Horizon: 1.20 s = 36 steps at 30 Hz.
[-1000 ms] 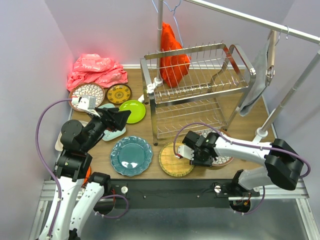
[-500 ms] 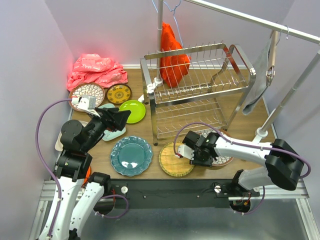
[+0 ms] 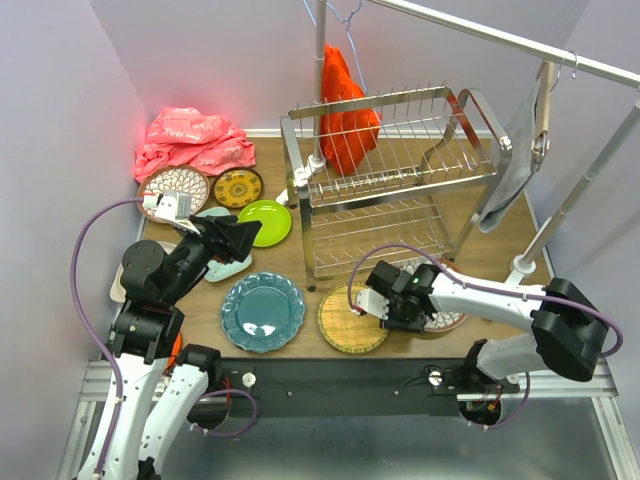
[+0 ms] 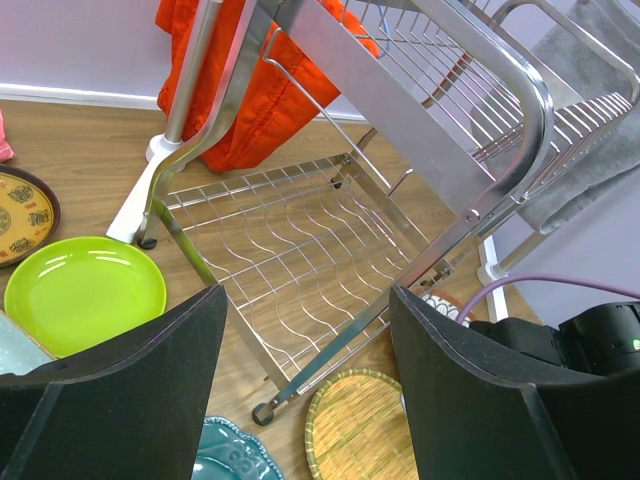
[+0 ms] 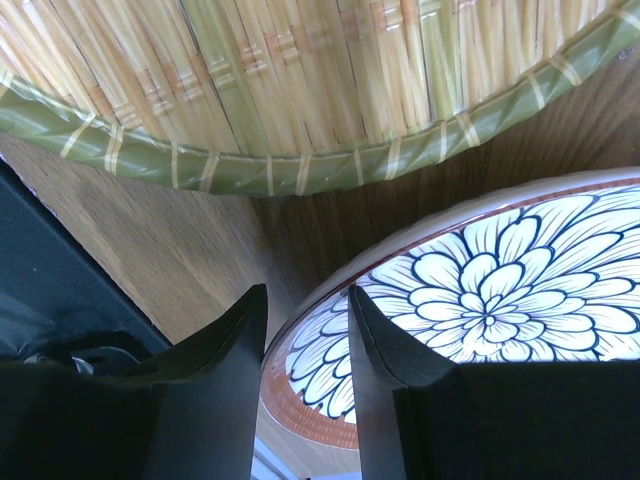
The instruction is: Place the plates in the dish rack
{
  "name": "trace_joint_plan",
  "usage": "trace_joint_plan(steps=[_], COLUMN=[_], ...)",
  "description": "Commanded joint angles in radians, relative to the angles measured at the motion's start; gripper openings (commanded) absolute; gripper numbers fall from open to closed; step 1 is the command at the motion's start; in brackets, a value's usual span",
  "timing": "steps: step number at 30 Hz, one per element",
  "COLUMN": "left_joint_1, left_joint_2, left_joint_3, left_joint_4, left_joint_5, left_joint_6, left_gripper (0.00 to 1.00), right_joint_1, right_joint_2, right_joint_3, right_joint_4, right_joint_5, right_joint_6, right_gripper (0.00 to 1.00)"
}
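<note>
The chrome dish rack (image 3: 400, 190) stands at the back, both tiers bare. My right gripper (image 3: 425, 305) is low at the front right, shut on the rim of a white petal-patterned plate (image 5: 490, 290). One finger lies on its face and the other against its outer edge (image 5: 307, 295). The arm hides most of this plate (image 3: 450, 322). Beside it lies the woven-yellow plate (image 3: 350, 320). My left gripper (image 3: 245, 238) hovers open and holds nothing (image 4: 305, 300). A teal scalloped plate (image 3: 262, 311) and a lime green plate (image 3: 265, 222) lie near it.
Another petal plate (image 3: 175, 190), a dark-yellow round (image 3: 238, 187) and a mint dish (image 3: 225, 265) lie at the left. A pink cloth (image 3: 190, 140) is heaped behind them. A red-orange cloth (image 3: 345, 110) and a grey cloth (image 3: 515, 170) hang from the rail (image 3: 500, 40).
The right wrist has stayed in place over the petal plate. The left arm and the other plates stay where they were.
</note>
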Motion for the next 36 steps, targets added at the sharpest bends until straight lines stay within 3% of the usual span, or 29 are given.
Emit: trace_joint_plan(steps=[1, 25, 36], left_joint_1=[-0.002, -0.002, -0.002], left_joint_2=[-0.013, -0.012, -0.012], left_joint_3=[0.013, -0.013, -0.01], left_joint_4=[-0.006, 0.049, 0.041], left_joint_5=[-0.011, 0.015, 0.026], left_joint_6=[0.011, -0.019, -0.022], left_gripper=[0.75, 0.75, 0.75], right_joint_1=[0.002, 0.003, 0.001], right_joint_2=[-0.021, -0.138, -0.174], right_joint_3=[0.033, 0.266, 0.28], right_joint_4=[-0.027, -0.362, -0.38], right_joint_5=[-0.088, -0.211, -0.245], right_joint_6=[-0.036, -0.062, -0.065], right_gripper=[0.01, 0.01, 0.01])
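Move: The right fingers already straddle the near-left rim of the flower plate close to the table; its middle lies about 6 cm ahead of the hand and 6 cm to its right, 1 cm lower. The woven plate is some 9 cm to the hand's left and 2 cm farther out, and the rack's lower shelf about 20 cm ahead, 5 cm left and 4 cm up. From the idle left hand the flower plate is roughly 29 cm right, 3 cm back and 32 cm below. With the flower plate's near-left rim between its fingers, the right hand goes mainly up, about 9 cm, easing some 2 cm left and a little back towards its base, and comes to rest there. On the way its downward-pointing fingertips swing about 10 degrees to the left, and partway up the fingers close quickly from nearly half open to almost shut, keeping the rim pinched at their tips. ##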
